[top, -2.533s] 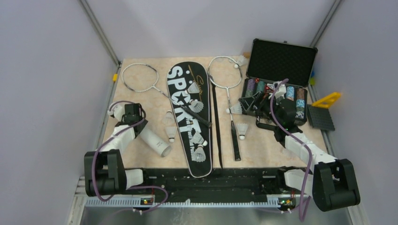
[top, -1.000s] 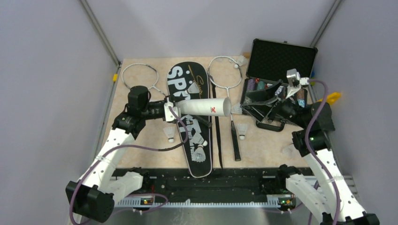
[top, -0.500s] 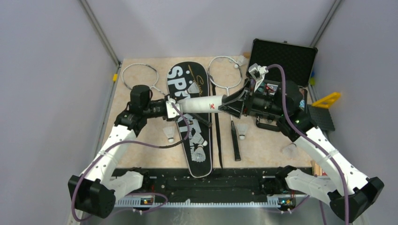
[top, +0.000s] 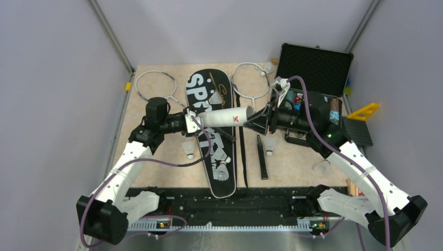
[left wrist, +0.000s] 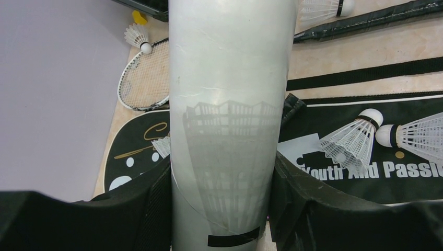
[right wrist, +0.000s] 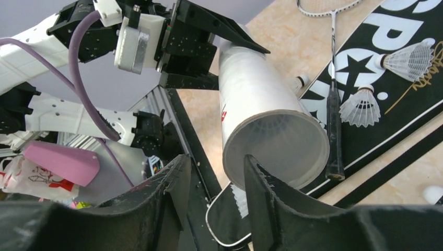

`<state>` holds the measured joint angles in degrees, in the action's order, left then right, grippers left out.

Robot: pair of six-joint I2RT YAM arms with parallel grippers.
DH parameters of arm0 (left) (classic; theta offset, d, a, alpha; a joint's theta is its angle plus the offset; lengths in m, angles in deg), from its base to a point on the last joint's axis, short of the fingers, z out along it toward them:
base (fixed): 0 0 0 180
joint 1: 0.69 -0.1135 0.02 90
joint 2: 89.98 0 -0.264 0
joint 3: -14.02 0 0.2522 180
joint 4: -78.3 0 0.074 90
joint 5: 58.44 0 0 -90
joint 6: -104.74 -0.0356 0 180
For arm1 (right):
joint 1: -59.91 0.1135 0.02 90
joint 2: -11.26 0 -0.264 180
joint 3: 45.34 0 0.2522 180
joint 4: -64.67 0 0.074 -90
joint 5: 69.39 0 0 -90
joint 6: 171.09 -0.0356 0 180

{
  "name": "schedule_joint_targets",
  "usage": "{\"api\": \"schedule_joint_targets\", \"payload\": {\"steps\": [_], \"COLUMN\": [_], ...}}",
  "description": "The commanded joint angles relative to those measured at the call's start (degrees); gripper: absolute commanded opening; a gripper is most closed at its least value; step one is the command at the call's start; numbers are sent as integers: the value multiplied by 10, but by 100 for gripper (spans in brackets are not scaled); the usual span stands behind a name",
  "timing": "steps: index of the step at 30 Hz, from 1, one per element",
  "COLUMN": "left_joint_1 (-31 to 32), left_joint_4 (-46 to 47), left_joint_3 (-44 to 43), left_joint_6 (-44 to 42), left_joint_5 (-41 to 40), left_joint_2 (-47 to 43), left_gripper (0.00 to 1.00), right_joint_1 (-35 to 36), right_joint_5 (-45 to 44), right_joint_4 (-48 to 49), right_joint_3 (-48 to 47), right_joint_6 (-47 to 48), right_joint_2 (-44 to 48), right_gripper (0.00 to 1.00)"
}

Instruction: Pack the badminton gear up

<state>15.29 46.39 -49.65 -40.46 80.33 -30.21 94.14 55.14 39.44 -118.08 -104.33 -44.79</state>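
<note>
My left gripper [top: 189, 121] [left wrist: 222, 212] is shut on the closed end of the white tube [top: 225, 116] [left wrist: 227, 104] [right wrist: 251, 89], holding it level above the black bag [top: 215, 180] [left wrist: 334, 112] [right wrist: 373, 130]. My right gripper [top: 259, 121] [right wrist: 217, 159] stands at the tube's open mouth, jaws apart with the rim between them, one finger inside the tube. Two rackets [top: 155, 86] [top: 251, 81] lie on either side of the bag. Shuttlecocks [top: 222, 170] [left wrist: 350, 142] [right wrist: 360, 107] lie on the bag, others on the table [top: 269, 144] [top: 188, 149].
The open black case of poker chips [top: 313, 65] stands at the back right, behind my right arm. A black gridded plate [top: 357, 132] and a yellow triangle [top: 364, 111] lie at the right edge. Grey walls close in the table on both sides.
The left gripper has lifted the tube off the table and holds it still. The right gripper swung left to the tube's mouth and narrowed its jaws. The shuttlecock beside the right racket's shaft still lies there.
</note>
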Motion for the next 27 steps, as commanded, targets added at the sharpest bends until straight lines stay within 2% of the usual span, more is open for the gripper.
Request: {"api": "schedule_joint_targets", "payload": {"steps": [1,2,3,6,13,21,24,27], "left_joint_1": [3,3,2,3,3,3,3,3], "left_joint_4": [46,45,43,33,64,75,109,205], "left_joint_3": [-5,-6,-5,1,27,27,34,53], "left_joint_6": [5,5,4,-18,-24,-19,10,91], "left_joint_5": [23,20,18,13,-18,-26,-31,-59], "left_joint_2": [-7,-7,-7,-12,-19,-10,-20,-41], "left_gripper": [39,39,39,37,34,32,32,32], "right_joint_1": [9,9,9,9,9,9,9,9], "right_joint_5": [11,18,19,0,-100,-182,-230,-345], "right_joint_4": [-9,-7,-6,-18,-120,-175,-190,-227], "right_joint_3": [-2,-3,-5,-17,-79,-76,-57,-36], "right_joint_6": [15,16,15,24,56,69,55,14], "right_joint_2": [3,2,2,7,56,121,128,128], "right_gripper": [32,13,0,0,0,0,0,0]}}
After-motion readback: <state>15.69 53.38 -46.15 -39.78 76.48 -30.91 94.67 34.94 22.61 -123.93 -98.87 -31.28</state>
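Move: The right hand's half-open fingers straddle the base-side rim of the tube's clear lid. The lid's middle is about 3 cm ahead of that hand and 1 cm to its left, at the same height. Some 30 cm below on the table are the bare racket's black grip, about 3 cm ahead and 8 right, and a loose shuttlecock, 8 ahead and 12 right. From the left hand, gripping the tube, the lid lies about 17 cm right, straight across, and roughly 6 higher. The right hand shuts its half-open fingers, pinching the rim of the clear lid, sinks about 1 cm, then pulls the lid away to the right by about 7 cm and up, ending some 4 cm higher than it began and turned roughly 20 degrees clockwise. The left hand keeps its grip on the tube as a counterhold, dipping about 1 cm and then easing about as far forward while the lid is taken from the mouth. ##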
